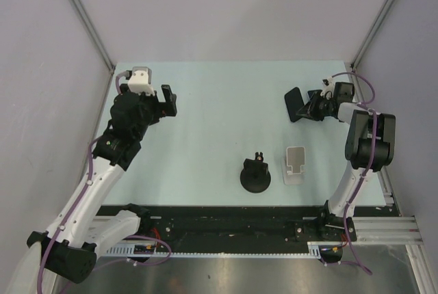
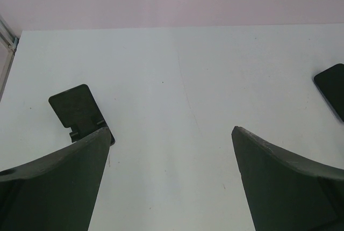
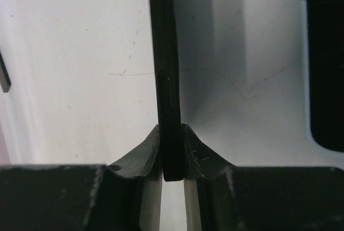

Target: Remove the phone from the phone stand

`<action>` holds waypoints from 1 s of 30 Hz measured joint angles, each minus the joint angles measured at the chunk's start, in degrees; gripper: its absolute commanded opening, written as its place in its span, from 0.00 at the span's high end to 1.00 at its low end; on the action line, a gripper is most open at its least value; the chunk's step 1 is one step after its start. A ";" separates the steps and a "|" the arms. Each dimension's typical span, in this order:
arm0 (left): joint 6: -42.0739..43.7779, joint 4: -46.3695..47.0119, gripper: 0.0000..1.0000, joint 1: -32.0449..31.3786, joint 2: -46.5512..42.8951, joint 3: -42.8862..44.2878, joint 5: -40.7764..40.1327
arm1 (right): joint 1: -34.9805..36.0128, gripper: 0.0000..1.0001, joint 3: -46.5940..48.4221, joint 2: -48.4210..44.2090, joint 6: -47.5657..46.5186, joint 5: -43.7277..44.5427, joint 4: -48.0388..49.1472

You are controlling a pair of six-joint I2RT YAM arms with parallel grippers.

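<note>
The black phone (image 1: 294,104) is clamped in my right gripper (image 1: 306,106) at the back right of the table, well away from the white phone stand (image 1: 295,164), which stands bare near the front right. In the right wrist view the phone (image 3: 166,53) shows edge-on, and the right gripper (image 3: 172,134) is shut on its lower end, both fingers pressed against its faces. My left gripper (image 1: 168,100) hovers at the back left, open and holding nothing. In its wrist view the left gripper (image 2: 171,130) frames only bare table.
A black round-based holder (image 1: 255,174) sits left of the white stand. The left wrist view shows a dark notched plate (image 2: 78,110) at the left and a dark phone-like corner (image 2: 330,88) at the right edge. Grey walls enclose the table.
</note>
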 measured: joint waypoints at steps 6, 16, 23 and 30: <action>0.00 0.02 0.00 0.00 0.00 -0.39 -0.02 | -0.46 0.45 0.13 1.68 0.68 1.95 0.33; 0.00 0.09 0.00 0.00 0.00 -0.81 -0.02 | 0.66 0.05 0.70 -0.04 -2.27 8.28 -1.53; 0.00 0.13 0.00 0.00 0.00 -0.81 0.02 | 4.13 0.00 0.70 -1.38 -5.66 16.31 -3.06; -0.02 0.22 0.00 0.00 0.00 -0.85 0.07 | 9.09 0.00 0.90 -1.62 -9.14 25.07 -3.85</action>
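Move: The black phone is already in the right fingers, held on edge by its near end. Its flat resting spot on the table lies about 5 cm ahead of the right hand, 1 cm to its left and 4 cm below. At much the same depth, the blue-cased phone lies some 6 cm ahead and 8 cm to the right, the other black phone 6 cm ahead and 15 cm to the right. From the left hand that spot is roughly 17 cm ahead, 52 cm to the right and 30 cm below. The black phone is lowered towards the table beside the blue-cased phone and let go: the right hand sinks about 2 cm while its fingers open fully from their pinch. It shifts slightly right, then comes back left, rolling some 25 degrees so its left side dips, and ends low with the fingers spread either side of the phone's near end. ##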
